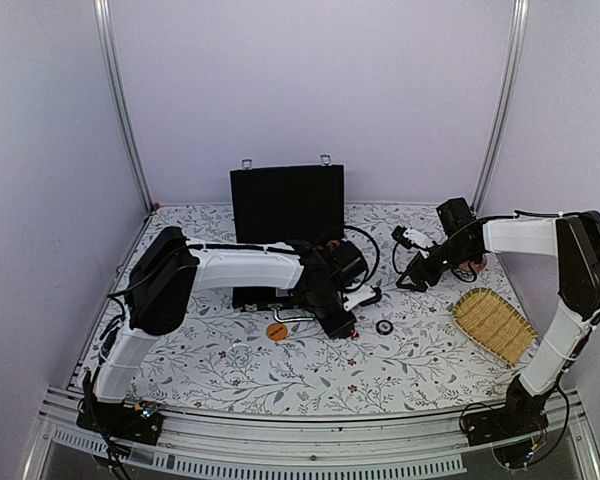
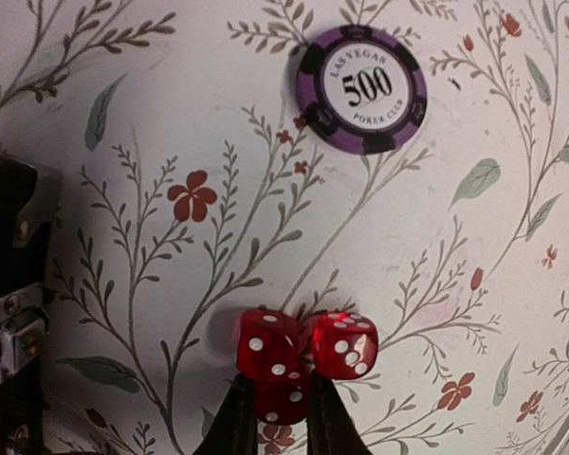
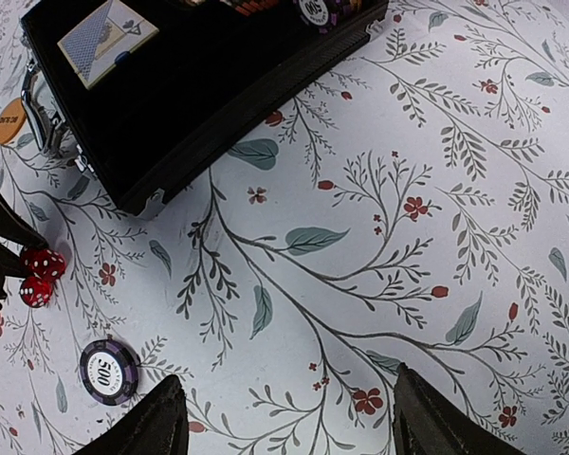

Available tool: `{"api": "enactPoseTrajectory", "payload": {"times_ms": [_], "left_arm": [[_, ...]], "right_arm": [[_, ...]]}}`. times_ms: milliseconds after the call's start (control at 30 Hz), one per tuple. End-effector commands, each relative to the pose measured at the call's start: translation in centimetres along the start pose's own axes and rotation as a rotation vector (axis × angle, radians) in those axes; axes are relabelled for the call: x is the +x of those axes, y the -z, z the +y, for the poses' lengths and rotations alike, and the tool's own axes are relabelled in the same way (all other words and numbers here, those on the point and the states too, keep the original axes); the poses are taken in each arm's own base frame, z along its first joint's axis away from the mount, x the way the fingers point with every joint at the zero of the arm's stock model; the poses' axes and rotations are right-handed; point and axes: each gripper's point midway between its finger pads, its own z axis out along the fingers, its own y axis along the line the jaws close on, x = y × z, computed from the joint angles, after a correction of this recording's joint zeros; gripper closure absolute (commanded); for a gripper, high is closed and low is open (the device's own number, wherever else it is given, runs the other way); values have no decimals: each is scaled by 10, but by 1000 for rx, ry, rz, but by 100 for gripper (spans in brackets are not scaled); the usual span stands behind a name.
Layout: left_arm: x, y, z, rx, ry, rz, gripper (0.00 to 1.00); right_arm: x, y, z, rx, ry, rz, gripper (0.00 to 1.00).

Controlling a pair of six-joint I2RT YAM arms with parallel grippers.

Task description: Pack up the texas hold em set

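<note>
The black case (image 1: pixel 285 203) stands open at the back centre, and the left arm covers its base. In the left wrist view three red dice lie clustered on the cloth. My left gripper (image 2: pixel 283 396) is shut on the nearest die (image 2: pixel 283 403); the other two dice (image 2: pixel 346 345) touch it just beyond the fingertips. A purple 500 chip (image 2: pixel 362 88) lies farther on. The orange disc (image 1: pixel 277 331) sits before the case. My right gripper (image 3: pixel 294 417) hangs open over bare cloth, right of the case (image 3: pixel 199 85), which holds a card (image 3: pixel 104 33) and chips (image 3: pixel 327 9).
A woven yellow basket (image 1: pixel 493 323) lies at the right front. A red patterned dish (image 1: pixel 467 268) shows partly behind the right arm. A case corner with a silver latch (image 2: pixel 14 327) is close on the left of my left gripper. The floral cloth (image 1: pixel 230 370) covers the table.
</note>
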Motion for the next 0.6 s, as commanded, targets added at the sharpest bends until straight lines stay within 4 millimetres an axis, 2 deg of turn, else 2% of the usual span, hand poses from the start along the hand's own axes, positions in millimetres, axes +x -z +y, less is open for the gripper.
{"api": "enactPoseTrajectory", "payload": {"times_ms": [0,200,333,433,567], "left_arm": [[4,1,-6,15,1,21,92],[-13,38,-9,19,-4,-46,95],[-14,65,0,-19,3,-76,95],[-11,81,22,-92,54,-84,95],[-6,98,68,-194,219,-99,95]], "right_arm": [[-4,-2,-3,-1,6,1,26],[-4,-2,-3,-4,7,1,26],[-5,-1,-3,-6,7,0,26],[-5,-1,-2,-8,7,0,26],[-5,-1,-2,-9,5,-1,26]]}}
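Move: The left hand already has one red die between its fingertips at table level; the open case it goes to is centred about 20 cm ahead and 10 cm to the left. The other two dice sit 2 cm right and 1 cm back, the purple 500 chip 9 cm right and about level, and the case handle 6 cm ahead, 9 cm left. For the right hand, the case is some 8 cm ahead, 30 cm left and 6 cm lower. Almost straight up, the left hand lifts the pinched red die about 7 cm off the table, slowly at first and then quickly. It drifts some 2 cm left and, late on, a little forward towards the case, the wrist turning only slightly and the fingers keeping their grip. ##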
